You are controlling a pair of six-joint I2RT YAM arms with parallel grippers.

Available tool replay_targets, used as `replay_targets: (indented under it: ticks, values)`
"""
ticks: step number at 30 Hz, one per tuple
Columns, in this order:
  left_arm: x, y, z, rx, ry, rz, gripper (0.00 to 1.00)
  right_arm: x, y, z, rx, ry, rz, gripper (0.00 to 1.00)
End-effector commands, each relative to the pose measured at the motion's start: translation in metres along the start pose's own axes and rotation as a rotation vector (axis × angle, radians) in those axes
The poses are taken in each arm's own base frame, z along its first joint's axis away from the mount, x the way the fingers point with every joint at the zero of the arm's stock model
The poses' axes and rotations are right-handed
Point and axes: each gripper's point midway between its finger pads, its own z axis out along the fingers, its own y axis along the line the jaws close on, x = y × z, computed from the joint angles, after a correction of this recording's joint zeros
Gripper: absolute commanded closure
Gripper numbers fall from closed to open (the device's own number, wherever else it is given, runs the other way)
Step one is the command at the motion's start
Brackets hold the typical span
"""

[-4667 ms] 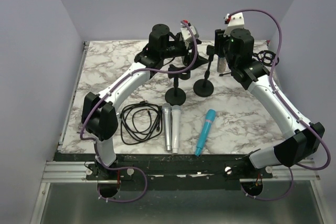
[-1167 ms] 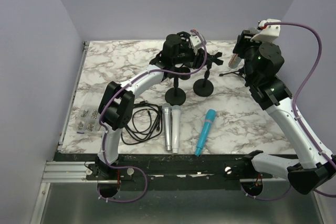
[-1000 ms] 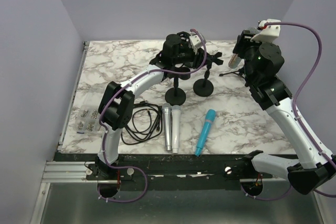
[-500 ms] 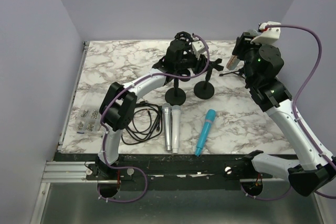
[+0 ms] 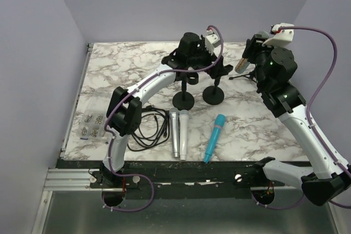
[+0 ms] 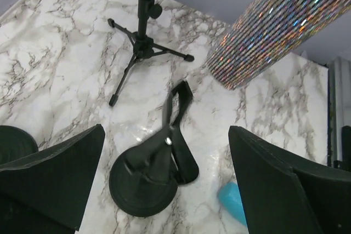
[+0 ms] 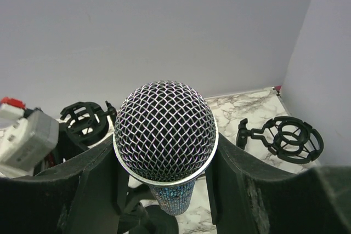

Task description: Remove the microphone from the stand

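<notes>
The glitter-covered microphone (image 7: pixel 164 135) with a mesh head is held upright between my right gripper's (image 7: pixel 164 168) fingers. It is lifted clear of the stands at the back right in the top view (image 5: pixel 241 63). Its sparkly body also shows in the left wrist view (image 6: pixel 274 26). My right gripper (image 5: pixel 251 52) is shut on it. The round-base stand (image 6: pixel 145 182) with its empty clip stands below my left gripper (image 6: pixel 165 131), which is open and empty. In the top view that gripper (image 5: pixel 219 71) hovers over this stand (image 5: pixel 213 95).
A second round-base stand (image 5: pixel 183 101) is to the left. A small tripod stand (image 6: pixel 143 42) and a shock mount (image 7: pixel 285 138) are at the back right. Two silver microphones (image 5: pixel 179 133), a teal microphone (image 5: pixel 215 138) and a coiled black cable (image 5: pixel 145 127) lie near the front.
My right gripper has lifted the glitter microphone off the stand to the back right and holds it there. My left gripper has moved right and is now over the emptied stand.
</notes>
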Motion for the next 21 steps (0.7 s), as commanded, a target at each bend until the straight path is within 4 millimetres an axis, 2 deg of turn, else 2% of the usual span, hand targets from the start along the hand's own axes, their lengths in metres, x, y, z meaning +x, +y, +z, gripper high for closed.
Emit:
replay_targets:
  ticks: [1,7,12,16,21]
  values:
    - [-0.030,-0.016,-0.012,-0.017,0.028,-0.066,0.01,-0.016,-0.002,-0.010,-0.016,-0.025,0.050,0.99]
    - [-0.077,-0.039,-0.040,-0.014,-0.029,-0.050,0.01,-0.013,-0.009,-0.017,0.011,0.022,0.057,0.99]
    - [-0.103,-0.052,-0.074,-0.077,-0.045,-0.045,0.02,0.001,-0.016,-0.025,0.040,0.088,0.059,0.99]
    - [-0.115,-0.054,-0.116,-0.189,-0.042,-0.103,0.01,0.030,-0.013,-0.029,0.043,0.230,0.050,0.99]
    - [-0.111,-0.072,-0.167,-0.219,-0.070,-0.119,0.02,0.074,-0.009,-0.049,-0.003,0.380,0.062,0.99]
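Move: The left hand's already open fingers straddle the top of the emptied stand, whose middle is about 9 cm straight below. The clip stand beside it is about 16 cm left, 3 cm back and 12 cm down; the blue microphone lies some 21 cm straight back and 20 cm down. From the right hand, already holding the glittery microphone, the blue one lies roughly 17 cm back, 11 cm left, 38 cm below. Open left hand climbs about 15 cm off the stand, leftward; right dips its microphone 4 cm, tipping down. ##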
